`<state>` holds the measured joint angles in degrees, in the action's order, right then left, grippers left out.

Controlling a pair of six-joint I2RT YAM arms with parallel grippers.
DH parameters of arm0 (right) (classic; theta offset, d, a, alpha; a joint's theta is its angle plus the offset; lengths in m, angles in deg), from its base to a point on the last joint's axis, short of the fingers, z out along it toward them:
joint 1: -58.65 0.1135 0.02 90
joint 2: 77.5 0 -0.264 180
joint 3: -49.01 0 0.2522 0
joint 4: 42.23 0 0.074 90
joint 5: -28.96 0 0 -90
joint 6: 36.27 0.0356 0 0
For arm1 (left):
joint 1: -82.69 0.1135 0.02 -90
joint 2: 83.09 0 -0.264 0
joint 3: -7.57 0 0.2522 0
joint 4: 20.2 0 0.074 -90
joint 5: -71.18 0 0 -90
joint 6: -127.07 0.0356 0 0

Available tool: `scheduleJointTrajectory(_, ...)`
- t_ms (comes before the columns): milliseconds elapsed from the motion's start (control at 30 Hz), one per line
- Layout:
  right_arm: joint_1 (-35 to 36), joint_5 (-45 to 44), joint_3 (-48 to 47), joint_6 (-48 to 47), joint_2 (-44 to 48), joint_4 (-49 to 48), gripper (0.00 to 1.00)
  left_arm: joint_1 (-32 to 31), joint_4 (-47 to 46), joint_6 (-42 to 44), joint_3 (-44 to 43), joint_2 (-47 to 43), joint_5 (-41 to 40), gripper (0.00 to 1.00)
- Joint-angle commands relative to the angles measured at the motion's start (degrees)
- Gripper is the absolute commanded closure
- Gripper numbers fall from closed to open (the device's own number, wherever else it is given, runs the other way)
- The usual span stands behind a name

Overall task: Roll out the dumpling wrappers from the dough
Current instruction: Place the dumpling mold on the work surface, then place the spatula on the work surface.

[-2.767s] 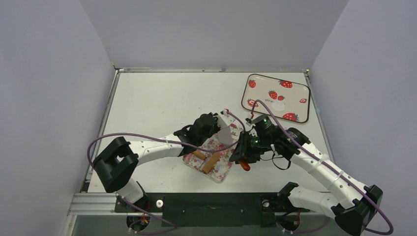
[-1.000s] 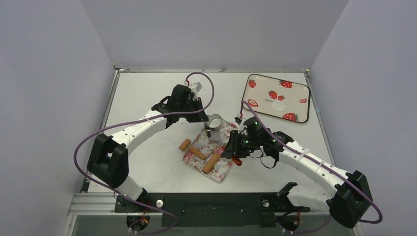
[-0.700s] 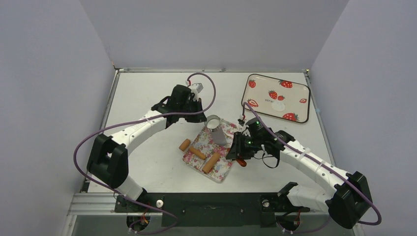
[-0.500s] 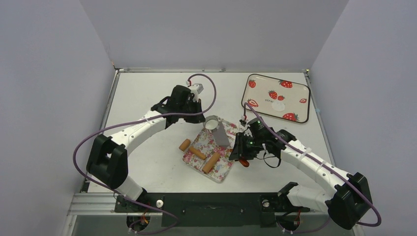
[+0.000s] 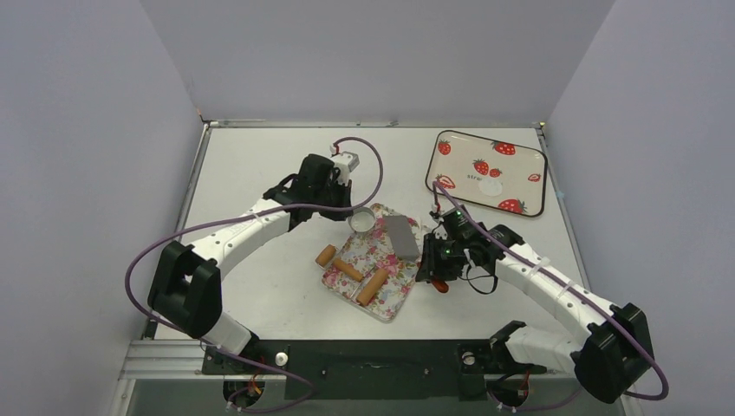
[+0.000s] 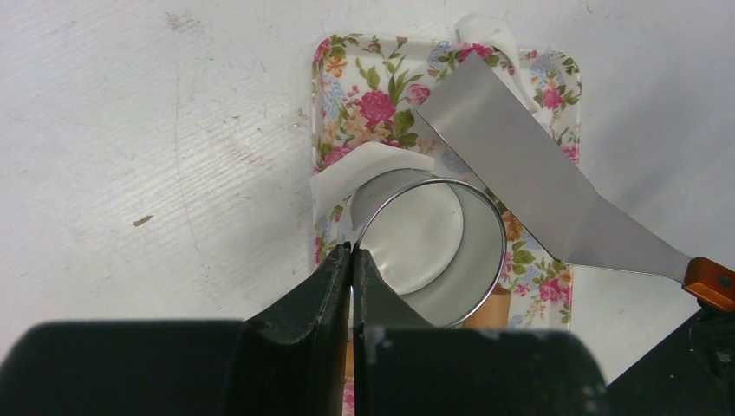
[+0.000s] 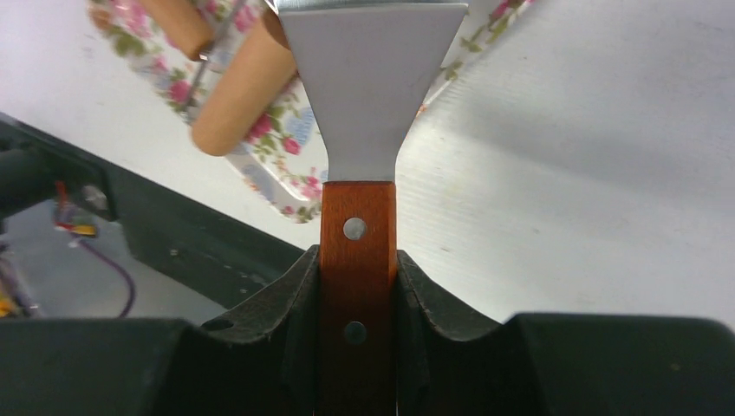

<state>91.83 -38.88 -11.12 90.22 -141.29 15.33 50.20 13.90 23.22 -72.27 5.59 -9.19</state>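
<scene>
My left gripper [image 6: 352, 250] is shut on the rim of the silver metal ring [image 6: 472, 260], held over the far corner of the floral tray [image 5: 392, 305]. The ring's inside looks whitish; I cannot tell whether a wrapper fills it. Thin white dough [image 6: 364, 169] with a round cut-out lies under the ring, hanging over the tray's edge, and another scrap [image 6: 485, 30] lies at the tray's end. My right gripper [image 7: 357, 260] is shut on the spatula's red handle [image 7: 357, 217], its blade [image 5: 403, 236] over the tray beside the ring. One dumpling wrapper [image 5: 491, 186] lies on the strawberry tray [image 5: 529, 160].
The brown wooden roller [image 5: 373, 286] lies across the floral tray, one end [image 5: 326, 255] resting on the table left of it. The strawberry tray sits at the back right. The left arm [image 5: 251, 224] reaches in from the left and the right arm [image 5: 537, 277] from the right.
The left gripper has carried the ring a little left. The spatula blade has swung from under the ring to its right side, and the right gripper has shifted right.
</scene>
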Motion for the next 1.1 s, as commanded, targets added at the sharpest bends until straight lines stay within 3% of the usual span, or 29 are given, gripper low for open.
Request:
scheduleJointTrajectory(0, 2.9, -8.2, -3.6, -5.7, -4.0, 1.4, 1.0, 0.2, -2.6, 6.5, 1.6, -3.5, -3.7, 1.0)
scheduleJointTrajectory(300, 4.1, -16.1, -3.5, -9.4, -11.3, 0.1, 0.98, -1.1, -15.1, 7.8, 10.3, -4.2, -3.2, 1.0)
scheduleJointTrajectory(433, 4.3, -17.1, -3.7, -9.3, -11.5, 0.5, 0.87, -3.5, -19.3, 9.2, 12.9, -2.9, -3.5, 1.0)
scheduleJointTrajectory(567, 4.5, -17.6, -3.9, -8.6, -10.6, 1.4, 0.67, -4.1, -23.3, 8.3, 12.8, -1.1, -2.0, 1.0)
scheduleJointTrajectory(800, 4.6, -18.4, -5.8, -7.8, -9.4, 2.8, 0.54, -4.9, -23.1, 9.6, 14.6, 1.6, -0.1, 0.99)
scheduleJointTrajectory(867, 4.6, -18.8, -6.7, -7.9, -8.9, 3.6, 0.53, -5.0, -22.9, 9.8, 15.7, 1.4, 1.2, 0.77)
scheduleJointTrajectory(900, 4.6, -18.9, -7.1, -7.9, -8.8, 4.0, 0.52, -5.0, -22.8, 10.2, 15.7, 1.2, 1.7, 0.73)
scheduleJointTrajectory(1067, 4.6, -18.7, -10.1, -8.4, -7.8, 5.7, 0.5, -4.9, -18.3, 14.5, 10.9, -1.3, 5.9, 0.64)
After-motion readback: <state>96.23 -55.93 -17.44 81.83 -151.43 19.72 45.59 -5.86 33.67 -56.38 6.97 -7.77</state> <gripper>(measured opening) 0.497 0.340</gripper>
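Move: My left hand holds the dumpling mold by its rim; its place on the tray lies about 3 cm back, 4 cm right and 9 cm below. On the tray too are the roller, some 9 cm back and straight below me, and the spatula blade, about 12 cm right and 1 cm back. My right hand grips the spatula; the handle's spot beside the tray is roughly 3 cm right and 6 cm down, with the roller's thick barrel 10 cm left and 1 cm ahead. My left hand sinks nearly 7 cm, swinging a little left and then back and to the right, to bring the mold down onto the tray's left side, where my fingers open around its rim. Meanwhile I lower the spatula some 5 cm and slightly right with my right hand, tipping the fingers about 20 degrees steeper, let go of the handle, and draw up and forward. ##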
